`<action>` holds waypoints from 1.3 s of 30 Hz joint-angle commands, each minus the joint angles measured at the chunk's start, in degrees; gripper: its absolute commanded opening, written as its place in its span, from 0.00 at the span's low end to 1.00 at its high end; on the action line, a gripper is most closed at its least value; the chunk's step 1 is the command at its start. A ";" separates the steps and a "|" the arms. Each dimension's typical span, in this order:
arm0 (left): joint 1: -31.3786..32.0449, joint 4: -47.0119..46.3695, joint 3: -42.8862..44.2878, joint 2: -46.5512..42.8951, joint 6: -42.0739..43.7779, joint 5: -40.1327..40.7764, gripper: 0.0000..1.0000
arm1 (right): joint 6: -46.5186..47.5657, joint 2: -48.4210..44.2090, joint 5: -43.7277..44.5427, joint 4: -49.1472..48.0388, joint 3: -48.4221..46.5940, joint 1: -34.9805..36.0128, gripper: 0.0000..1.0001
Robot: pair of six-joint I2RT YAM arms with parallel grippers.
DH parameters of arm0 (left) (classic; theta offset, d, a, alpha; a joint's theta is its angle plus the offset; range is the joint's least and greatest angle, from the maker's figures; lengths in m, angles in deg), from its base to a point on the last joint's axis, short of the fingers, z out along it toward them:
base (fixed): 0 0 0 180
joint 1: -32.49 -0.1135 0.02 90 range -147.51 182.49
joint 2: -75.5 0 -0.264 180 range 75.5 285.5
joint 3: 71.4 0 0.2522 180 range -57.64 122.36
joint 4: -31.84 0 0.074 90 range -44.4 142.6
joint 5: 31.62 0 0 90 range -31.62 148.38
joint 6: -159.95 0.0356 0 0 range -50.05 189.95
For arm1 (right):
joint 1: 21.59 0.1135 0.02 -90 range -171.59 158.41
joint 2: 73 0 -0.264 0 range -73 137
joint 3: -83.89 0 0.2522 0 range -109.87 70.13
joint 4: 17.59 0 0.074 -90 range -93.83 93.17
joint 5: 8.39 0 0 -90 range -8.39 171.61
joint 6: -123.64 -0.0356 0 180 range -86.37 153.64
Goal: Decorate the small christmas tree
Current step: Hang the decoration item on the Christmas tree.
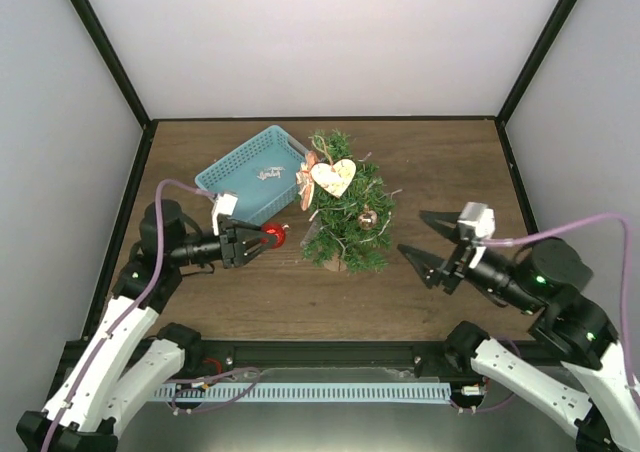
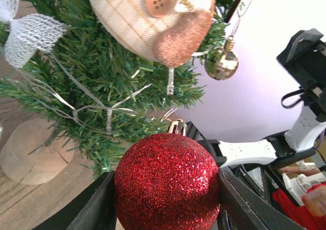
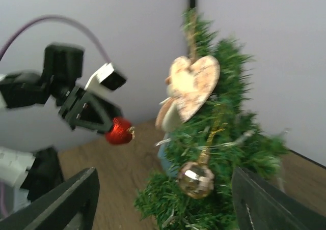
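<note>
The small christmas tree (image 1: 345, 212) stands mid-table on its brown pot base (image 2: 30, 151). It carries a pale heart ornament (image 1: 333, 177), a gold ball (image 1: 367, 217) and white ribbon. My left gripper (image 1: 268, 238) is just left of the tree, shut on a glittery red bauble (image 2: 167, 181) whose gold cap points at the branches. My right gripper (image 1: 412, 232) hovers open on the tree's right side, nothing between its fingers. In the right wrist view the gold ball (image 3: 195, 179) and the heart (image 3: 193, 85) hang in front, with the red bauble (image 3: 119, 131) beyond.
A light-blue plastic basket (image 1: 250, 172) lies tilted behind and left of the tree, holding a small pale item. Grey walls with black frame posts close in the wooden table (image 1: 450, 162) on three sides.
</note>
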 commanded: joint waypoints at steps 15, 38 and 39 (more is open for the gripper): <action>0.16 -11.35 4.31 -6.71 -17.58 -6.17 0.39 | -6.08 11.47 -22.65 -21.42 2.10 -0.24 0.13; 0.13 -15.78 11.77 -6.53 -23.68 -7.28 0.39 | 22.77 34.33 -1.31 -34.03 -3.93 26.19 0.11; 0.12 -15.70 12.01 -6.70 -23.80 -7.33 0.39 | 22.51 34.61 -0.66 -35.12 -3.68 26.15 0.11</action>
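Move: Held out ahead of the left fingertips, the red ball sits about 3 cm to the right of the left hand point and level with it; from the right hand it lies some 23 cm left, 6 cm ahead and 12 cm lower. From the right hand, the tree's middle is about 12 cm ahead, 9 cm left and 18 cm down, the gold ball 9 cm ahead, 6 cm left and 13 cm down, and the heart 10 cm ahead, 12 cm left and near its height. Swinging some 20 cm left across the near side of the tree towards the red ball, the empty right hand nearly shuts its fingers early on, dips, rises again, then eases down and slightly back, turning about 30 degrees counter-clockwise. The left hand keeps its grip on the ball, lifting it roughly 14 cm and drawing it back 6 cm, with a roll of some 15 degrees. ##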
